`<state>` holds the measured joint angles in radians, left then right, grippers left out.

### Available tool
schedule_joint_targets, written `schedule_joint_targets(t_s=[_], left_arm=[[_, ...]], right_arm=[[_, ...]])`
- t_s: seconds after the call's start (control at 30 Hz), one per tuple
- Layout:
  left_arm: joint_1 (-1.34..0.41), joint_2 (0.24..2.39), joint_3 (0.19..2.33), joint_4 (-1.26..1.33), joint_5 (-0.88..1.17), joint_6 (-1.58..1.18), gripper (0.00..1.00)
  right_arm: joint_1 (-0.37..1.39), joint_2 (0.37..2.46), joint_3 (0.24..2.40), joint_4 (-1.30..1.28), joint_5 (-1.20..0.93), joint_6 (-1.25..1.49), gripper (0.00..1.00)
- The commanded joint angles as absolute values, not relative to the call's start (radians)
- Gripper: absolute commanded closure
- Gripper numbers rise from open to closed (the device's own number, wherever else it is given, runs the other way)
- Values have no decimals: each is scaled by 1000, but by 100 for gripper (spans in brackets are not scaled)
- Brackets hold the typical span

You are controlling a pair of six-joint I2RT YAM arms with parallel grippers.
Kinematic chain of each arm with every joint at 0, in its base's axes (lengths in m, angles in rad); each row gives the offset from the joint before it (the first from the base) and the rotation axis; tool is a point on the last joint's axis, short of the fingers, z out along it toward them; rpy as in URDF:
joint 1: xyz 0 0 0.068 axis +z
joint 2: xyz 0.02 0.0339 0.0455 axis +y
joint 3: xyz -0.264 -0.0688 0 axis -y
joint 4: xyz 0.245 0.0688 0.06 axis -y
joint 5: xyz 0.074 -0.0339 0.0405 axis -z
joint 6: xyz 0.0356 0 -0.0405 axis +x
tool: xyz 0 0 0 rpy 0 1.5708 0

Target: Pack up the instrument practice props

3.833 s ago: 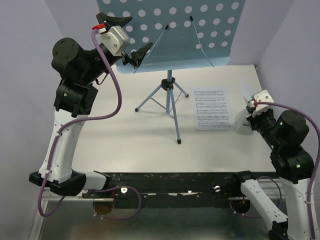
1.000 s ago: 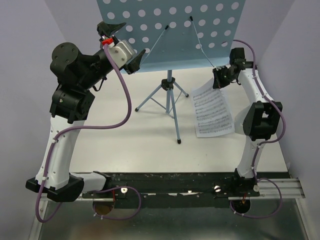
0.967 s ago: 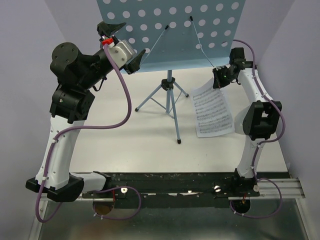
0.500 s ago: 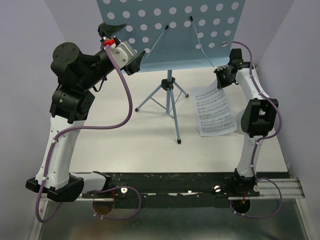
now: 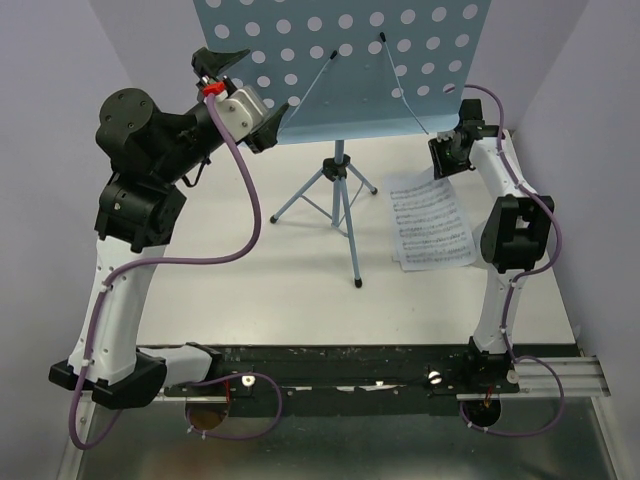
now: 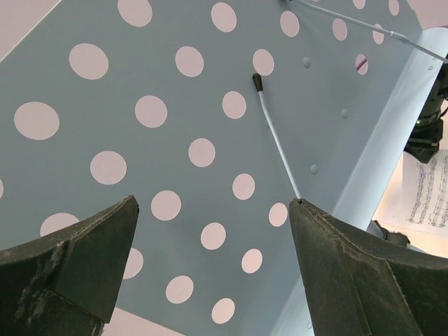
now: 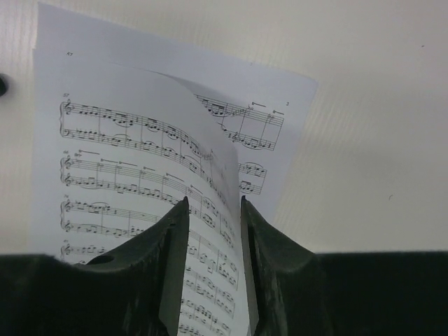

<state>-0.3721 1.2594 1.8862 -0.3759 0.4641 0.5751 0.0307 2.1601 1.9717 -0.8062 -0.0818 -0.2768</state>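
Observation:
The light-blue music stand's perforated tray (image 5: 340, 60) stands at the back on its tripod legs (image 5: 340, 200). My left gripper (image 5: 262, 80) is wide open at the tray's lower left corner. In the left wrist view the tray (image 6: 189, 105) and a thin wire holder (image 6: 276, 140) fill the space beyond that gripper (image 6: 213, 203). Two sheet-music pages (image 5: 430, 225) lie stacked on the table right of the stand. My right gripper (image 5: 445, 155) hovers over their far end. In the right wrist view its jaws (image 7: 213, 201) stand slightly apart around the top page's (image 7: 119, 154) curled edge, above the lower page (image 7: 280, 119).
The white table (image 5: 250, 270) is walled by pale lilac panels on three sides. A black rail (image 5: 340, 365) with both arm bases runs along the near edge. The stand's front leg foot (image 5: 358, 283) reaches toward the table's middle.
The right gripper's jaws have parted from shut, and the top page has dropped flatter onto the lower one. The right wrist moved well left and down. The left arm barely moved.

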Motion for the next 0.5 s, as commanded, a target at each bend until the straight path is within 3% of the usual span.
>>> schedule_joint_targets(t_s=[0.0, 0.47], left_arm=[[-365, 1217, 1870, -400, 483, 578, 1], [-367, 1008, 1583, -495, 721, 575, 1]], right_arm=[[23, 2186, 1997, -805, -49, -262, 51], [-20, 2060, 1988, -834, -170, -256, 19]])
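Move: The top music sheet, its right edge still bowed up between the right fingertips, has its middle about 9 cm back from the right hand, 5 cm to its left and 8 cm below. The nearest music-stand foot is some 21 cm left and level; a white holder is about 15 cm back and 14 cm right. From the left hand the sheet lies roughly 14 cm ahead, 41 cm right and 55 cm below; the stand's desk, 15 cm ahead and 14 cm right. The top music sheet is let go: the right fingers, already partly apart, spread to about three quarters open on either side of its right edge while the hand stays put, rising only about 1 cm at the end. Meanwhile the empty left hand, jaws still wide open, backs away from the stand's perforated desk, first level, then also sinking, about 6 cm in all. ##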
